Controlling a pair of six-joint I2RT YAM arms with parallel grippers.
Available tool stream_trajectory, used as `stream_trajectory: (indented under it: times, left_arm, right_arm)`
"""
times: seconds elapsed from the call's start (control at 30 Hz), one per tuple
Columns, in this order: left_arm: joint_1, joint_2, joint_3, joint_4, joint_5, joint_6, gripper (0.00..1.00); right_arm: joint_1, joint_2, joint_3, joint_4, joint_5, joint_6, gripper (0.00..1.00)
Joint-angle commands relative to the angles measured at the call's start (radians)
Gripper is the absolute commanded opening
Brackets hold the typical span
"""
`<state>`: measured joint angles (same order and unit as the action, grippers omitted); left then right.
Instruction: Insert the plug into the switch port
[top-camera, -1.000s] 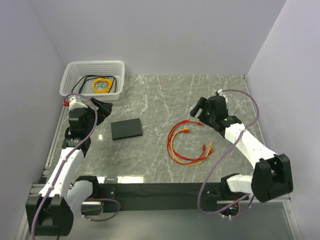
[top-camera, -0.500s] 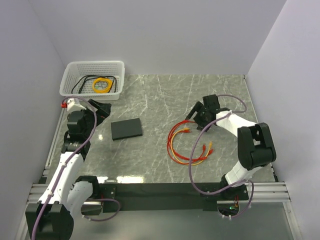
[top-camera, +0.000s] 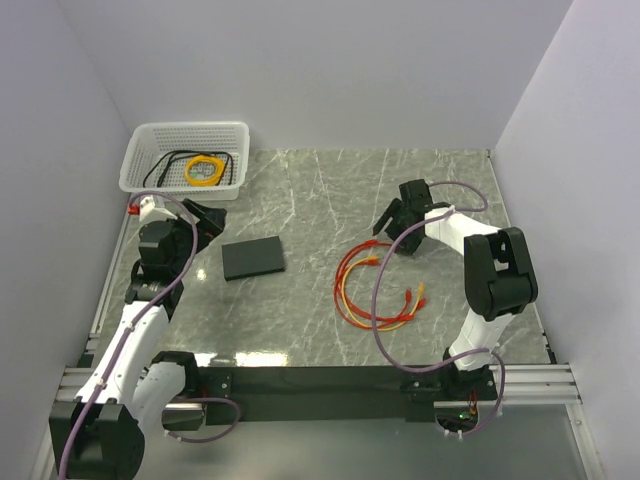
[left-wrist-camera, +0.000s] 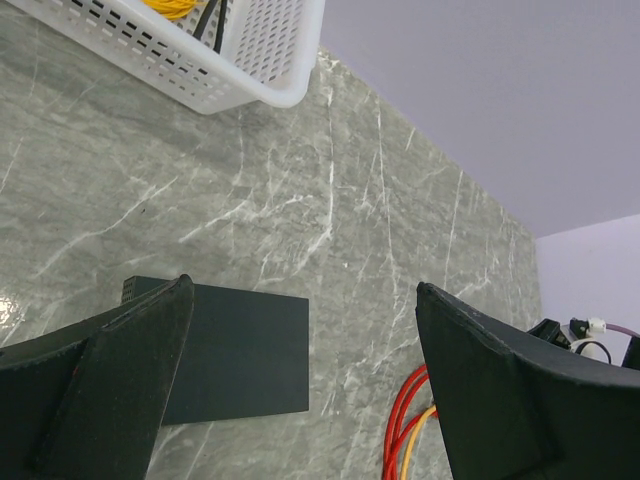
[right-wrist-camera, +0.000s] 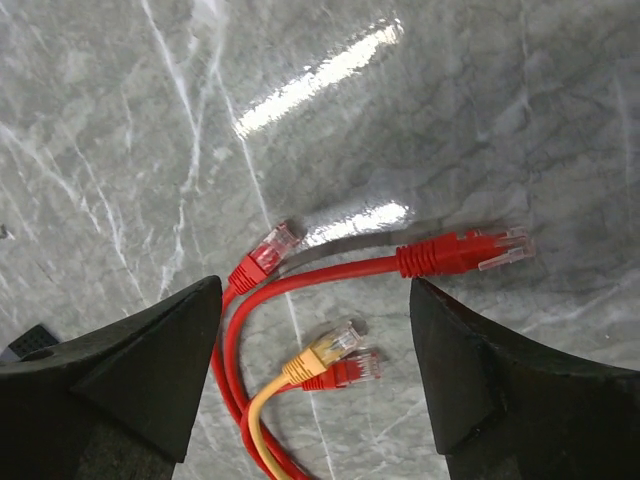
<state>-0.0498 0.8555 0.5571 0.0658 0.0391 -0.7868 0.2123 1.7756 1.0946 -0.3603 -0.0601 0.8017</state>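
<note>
A loose coil of red and orange-yellow cords (top-camera: 375, 290) lies right of centre. In the right wrist view three red-booted plugs show: one at upper right (right-wrist-camera: 462, 251), one at upper left (right-wrist-camera: 262, 252), and one (right-wrist-camera: 352, 371) beside the yellow connector (right-wrist-camera: 325, 352). My right gripper (top-camera: 392, 225) is open and empty, hovering over these cord ends (right-wrist-camera: 314, 300). The flat black switch (top-camera: 253, 258) lies left of centre; its ports do not show. My left gripper (top-camera: 205, 225) is open and empty, above and left of the switch (left-wrist-camera: 235, 350), its jaws wide apart (left-wrist-camera: 303, 290).
A white mesh basket (top-camera: 185, 150) holding a yellow coil (top-camera: 203, 171) and black cable stands in the far left corner, also in the left wrist view (left-wrist-camera: 270, 60). Walls close in the table on the left, back and right.
The right arm has folded inward and its gripper has shifted a little left, over the cord ends. The left arm has barely moved. Both grippers stay open.
</note>
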Motion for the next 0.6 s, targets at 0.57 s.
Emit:
stream_trajectory:
  times: [0.57]
  left_arm:
    - [-0.012, 0.019, 0.037, 0.015, -0.010, 0.021, 0.99]
  right_arm:
    - [0.033, 0.038, 0.021, -0.009, 0.078, -0.044, 0.54]
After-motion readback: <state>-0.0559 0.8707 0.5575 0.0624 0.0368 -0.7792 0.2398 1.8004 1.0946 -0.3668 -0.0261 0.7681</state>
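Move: A red plug, held up off the table by its own cable, lies about 3 cm to the right of my right hand, level with it fore and aft and some 1 cm below. The left-lying red plug is roughly 3 cm left, 1 cm ahead and 3 cm below. The yellow plug sits about 3 cm back, 1 cm left and 3 cm below. From my idle left hand, the raised red plug is some 31 cm right, 4 cm ahead and 20 cm below. My right fingers, still pointing steeply down, close by about a third of their gap over the stretch of red cable behind the raised plug. Meanwhile I ease the hand down by roughly 1 cm, mostly late on, drawing back about half a centimetre with hardly any wrist turn. The fingers stay well apart, and no pinch has begun. ##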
